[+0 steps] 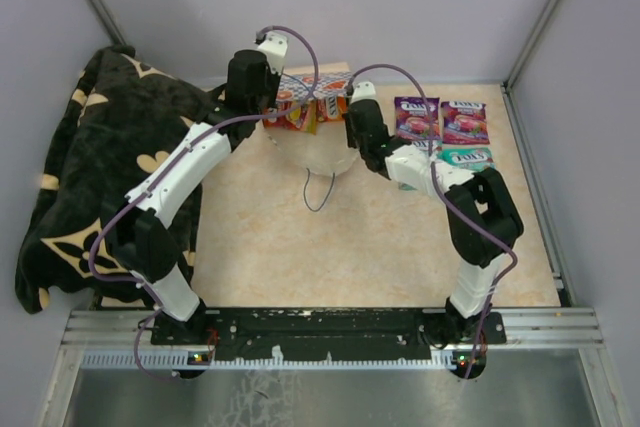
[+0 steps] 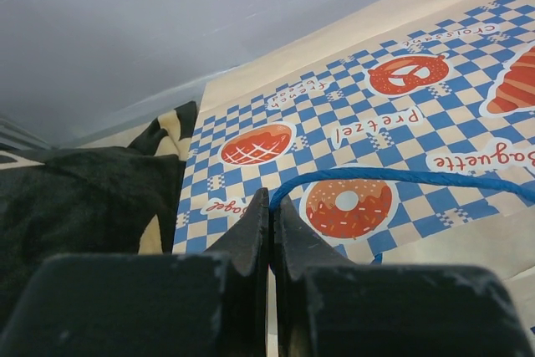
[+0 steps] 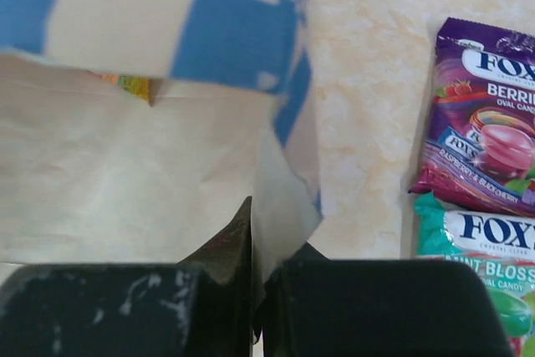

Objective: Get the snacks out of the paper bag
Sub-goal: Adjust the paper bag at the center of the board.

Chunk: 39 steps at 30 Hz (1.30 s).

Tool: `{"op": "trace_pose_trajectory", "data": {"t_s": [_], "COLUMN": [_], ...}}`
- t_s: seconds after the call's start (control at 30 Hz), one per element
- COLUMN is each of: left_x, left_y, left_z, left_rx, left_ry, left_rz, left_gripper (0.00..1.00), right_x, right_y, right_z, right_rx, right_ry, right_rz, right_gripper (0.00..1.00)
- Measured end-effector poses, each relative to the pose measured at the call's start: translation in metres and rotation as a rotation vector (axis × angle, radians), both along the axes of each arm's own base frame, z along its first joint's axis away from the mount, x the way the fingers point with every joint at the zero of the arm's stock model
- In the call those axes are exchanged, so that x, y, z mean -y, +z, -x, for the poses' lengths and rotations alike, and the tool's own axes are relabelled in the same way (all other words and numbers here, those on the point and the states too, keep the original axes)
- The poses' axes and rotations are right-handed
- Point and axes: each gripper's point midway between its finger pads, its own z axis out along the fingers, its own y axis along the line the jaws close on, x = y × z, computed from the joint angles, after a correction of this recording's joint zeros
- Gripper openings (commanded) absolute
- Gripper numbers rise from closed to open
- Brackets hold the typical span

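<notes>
The paper bag [image 1: 325, 152] is held up at the back middle of the table between my two grippers. My left gripper [image 1: 272, 99] is shut on the bag's blue string handle [image 2: 401, 176]; its tips [image 2: 273, 198] lie over the checkered band [image 2: 376, 123]. My right gripper [image 1: 352, 112] is shut on a paper edge of the bag [image 3: 284, 198], its tips [image 3: 255, 206] pinching it. Orange packets [image 1: 297, 117] show at the bag between the grippers, and one peeks inside [image 3: 134, 83]. Two purple-pink snacks [image 1: 416, 117] [image 1: 464, 121] and two teal ones [image 1: 466, 157] lie on the table at the right.
A black floral blanket [image 1: 100, 167] covers the table's left side, close to my left arm. A loose blue string [image 1: 318, 192] hangs below the bag. Grey walls with metal posts stand behind and at the right. The purple [image 3: 493, 123] and teal [image 3: 485, 248] packets lie just right of my right gripper.
</notes>
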Motion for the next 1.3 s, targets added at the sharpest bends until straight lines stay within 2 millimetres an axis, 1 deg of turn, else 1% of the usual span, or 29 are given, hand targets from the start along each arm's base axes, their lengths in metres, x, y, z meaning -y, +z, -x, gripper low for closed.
{"op": "trace_pose_trajectory", "data": {"t_s": [0.1, 0.2, 0.33, 0.5, 0.57, 0.7, 0.77, 0.87, 0.93, 1.03, 1.07, 1.1, 1.13, 1.17, 1.2, 1.23, 1.3], "left_x": [-0.002, -0.007, -0.012, -0.007, -0.006, -0.002, 0.001, 0.002, 0.004, 0.007, 0.009, 0.01, 0.012, 0.013, 0.015, 0.016, 0.016], "left_y": [0.0, -0.002, 0.003, 0.025, 0.028, 0.029, 0.029, 0.028, 0.022, 0.007, 0.001, -0.006, -0.012, -0.017, -0.022, -0.026, -0.032], "left_z": [0.001, 0.009, 0.026, 0.044, 0.048, 0.053, 0.055, 0.054, 0.049, 0.037, 0.033, 0.027, 0.022, 0.017, 0.013, 0.01, 0.009], "left_rx": [0.0, 0.0, 0.014, 0.064, 0.073, 0.076, 0.079, 0.081, 0.074, 0.048, 0.036, 0.022, 0.009, -0.001, -0.01, -0.02, -0.039], "left_ry": [0.011, 0.031, 0.047, 0.047, 0.054, 0.078, 0.079, 0.086, 0.089, 0.093, 0.092, 0.092, 0.091, 0.091, 0.089, 0.085, 0.078], "left_rz": [-0.001, -0.006, -0.001, 0.037, 0.042, 0.032, 0.028, 0.012, -0.003, -0.022, -0.029, -0.038, -0.045, -0.051, -0.056, -0.06, -0.067], "left_gripper": [0.0, 0.0, 0.0, 0.0, 0.0, 0.0, 0.0, 0.0, 0.0, 0.0, 0.0, 0.0, 0.0, 0.0, 0.0, 0.0, 0.0], "right_x": [-0.007, -0.017, -0.043, -0.087, -0.102, -0.12, -0.126, -0.126, -0.124, -0.118, -0.114, -0.108, -0.101, -0.094, -0.084, -0.077, -0.057], "right_y": [-0.001, 0.0, -0.001, -0.002, -0.003, -0.004, -0.004, -0.005, -0.003, -0.002, -0.003, -0.005, -0.007, -0.01, -0.013, -0.018, -0.029], "right_z": [-0.004, -0.007, -0.012, -0.025, -0.029, -0.032, -0.034, -0.038, -0.044, -0.059, -0.065, -0.072, -0.079, -0.084, -0.089, -0.091, -0.09], "right_rx": [0.013, 0.024, 0.027, 0.007, -0.004, -0.016, -0.017, -0.025, -0.021, -0.011, -0.011, -0.013, -0.015, -0.025, -0.036, -0.048, -0.066], "right_ry": [0.045, 0.121, 0.283, 0.488, 0.554, 0.636, 0.657, 0.664, 0.661, 0.647, 0.635, 0.62, 0.6, 0.576, 0.549, 0.524, 0.46], "right_rz": [-0.004, -0.017, -0.05, -0.086, -0.098, -0.115, -0.114, -0.109, -0.113, -0.124, -0.127, -0.131, -0.137, -0.15, -0.157, -0.163, -0.174], "right_gripper": [0.0, 0.0, 0.0, 0.0, 0.0, 0.0, 0.0, 0.0, 0.0, 0.0, 0.08, 0.35, 0.58, 0.71, 0.78, 0.83, 0.88]}}
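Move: The right hand already pinches the paper bag's right rim. The bag's middle is about 9 cm left, 6 cm ahead and 5 cm lower, with an orange snack pack inside about 4 cm left and 6 cm ahead. Outside, the purple candy bag lies roughly 14 cm right and 4 cm ahead. From the left hand, holding the handle, the bag's middle lies about 6 cm right, 3 cm ahead, well below. Right hand swings the pinched rim about 12 cm left, turning counter-clockwise, then forward-right and opens; left keeps the handle. ##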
